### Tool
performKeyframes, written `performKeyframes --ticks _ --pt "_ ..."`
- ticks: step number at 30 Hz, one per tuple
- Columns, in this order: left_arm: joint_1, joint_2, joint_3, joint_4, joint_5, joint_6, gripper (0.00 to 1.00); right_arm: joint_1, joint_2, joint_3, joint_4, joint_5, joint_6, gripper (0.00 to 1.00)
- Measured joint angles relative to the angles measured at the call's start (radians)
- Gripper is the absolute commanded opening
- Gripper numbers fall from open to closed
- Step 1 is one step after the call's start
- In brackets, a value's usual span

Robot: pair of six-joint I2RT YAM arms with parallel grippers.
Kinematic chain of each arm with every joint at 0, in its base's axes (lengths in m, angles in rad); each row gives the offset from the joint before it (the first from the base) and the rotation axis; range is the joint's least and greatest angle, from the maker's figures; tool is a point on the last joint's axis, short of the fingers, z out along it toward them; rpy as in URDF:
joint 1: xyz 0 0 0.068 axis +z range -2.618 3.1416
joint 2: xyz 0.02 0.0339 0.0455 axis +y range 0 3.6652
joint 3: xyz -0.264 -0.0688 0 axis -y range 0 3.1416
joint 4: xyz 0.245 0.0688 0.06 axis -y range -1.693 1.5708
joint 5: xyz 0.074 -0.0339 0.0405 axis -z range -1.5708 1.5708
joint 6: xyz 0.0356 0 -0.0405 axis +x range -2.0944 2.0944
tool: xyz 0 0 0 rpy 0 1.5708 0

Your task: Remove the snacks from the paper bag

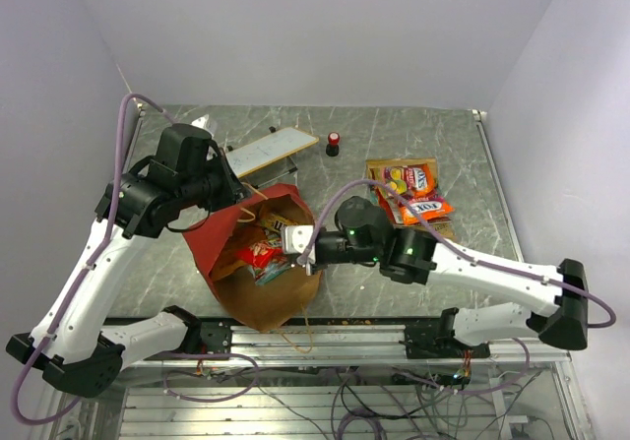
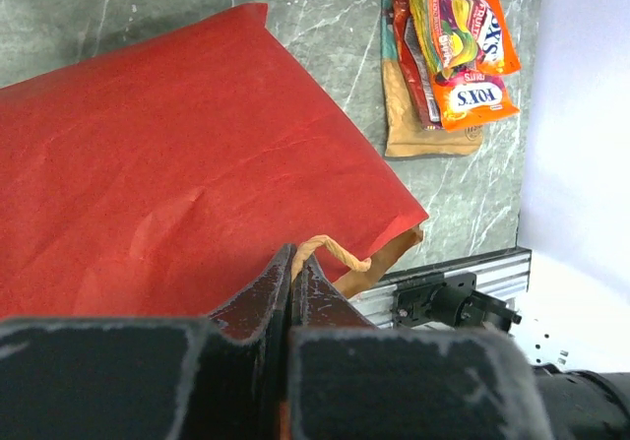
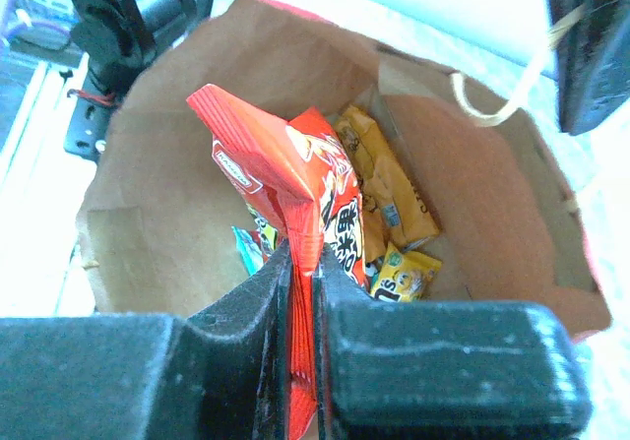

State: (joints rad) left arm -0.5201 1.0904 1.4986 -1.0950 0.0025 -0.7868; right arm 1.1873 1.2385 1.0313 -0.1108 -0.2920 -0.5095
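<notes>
The red paper bag [image 1: 212, 243] lies on the table with its brown mouth toward the near edge; it also fills the left wrist view [image 2: 177, 164]. My left gripper [image 2: 293, 253] is shut on the bag's tan twisted handle [image 2: 340, 255] and holds the mouth up. My right gripper [image 3: 303, 263] is shut on the sealed edge of a red-orange snack packet [image 3: 295, 184] inside the bag's mouth. Yellow packets [image 3: 389, 189] and a multicolour one [image 3: 251, 243] lie deeper in the bag. Several snacks [image 1: 413, 192] lie on the table to the right, also seen in the left wrist view [image 2: 453, 46].
A flat white board [image 1: 271, 150] lies at the back. A small red-and-black cylinder [image 1: 334, 144] stands beside it. The aluminium rail [image 1: 325, 337] runs along the table's near edge.
</notes>
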Motion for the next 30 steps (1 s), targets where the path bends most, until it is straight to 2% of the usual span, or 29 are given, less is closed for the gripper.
performKeyframes --ticks 8,13,17,24,27,30 --pt "0.0 -0.01 -0.028 0.01 -0.007 -0.015 0.07 0.0 -0.109 0.129 -0.136 0.012 0.088 0.0" --pt "0.0 -0.013 -0.034 0.015 -0.011 -0.023 0.07 0.0 -0.162 0.188 -0.195 0.11 0.145 0.0" --pt "0.0 -0.013 -0.034 0.014 -0.023 -0.022 0.07 0.0 -0.213 0.185 -0.237 0.315 0.212 0.0" --pt "0.0 -0.015 -0.034 0.013 -0.033 -0.022 0.07 -0.023 -0.221 0.186 -0.303 0.894 0.419 0.0" --pt "0.0 -0.017 -0.034 0.013 -0.033 -0.022 0.07 -0.105 -0.159 0.2 -0.379 1.072 0.507 0.0" --pt "0.0 -0.014 -0.034 0.013 -0.033 -0.021 0.07 -0.253 -0.072 0.22 -0.483 1.154 0.607 0.0"
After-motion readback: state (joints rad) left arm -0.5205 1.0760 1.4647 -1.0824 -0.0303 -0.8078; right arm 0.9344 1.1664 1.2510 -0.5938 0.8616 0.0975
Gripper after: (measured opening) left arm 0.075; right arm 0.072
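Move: The right hand holds the red snack packet at the bag's mouth. The snack pile lies about 22 cm ahead of it, 31 cm to its right and 23 cm below. The paper bag's middle is 3 cm ahead, 4 cm left and 18 cm down, with the yellow packet some 9 cm ahead, 1 cm right and 20 cm down. The red-capped bottle stands about 14 cm beyond the pile and 18 cm left of it. From the left hand, the pile is roughly 13 cm ahead, 37 cm right and 29 cm below. Still pinching the red packet, the right hand first lifts it about 10 cm from the bag's mouth, then sweeps right and forward towards the snack pile, gathering speed and sinking some 6 cm at the end. Its fingers swing almost 90 degrees clockwise, from pointing left to pointing forward. The left hand keeps its pinch on the bag's handle, nearly still. ##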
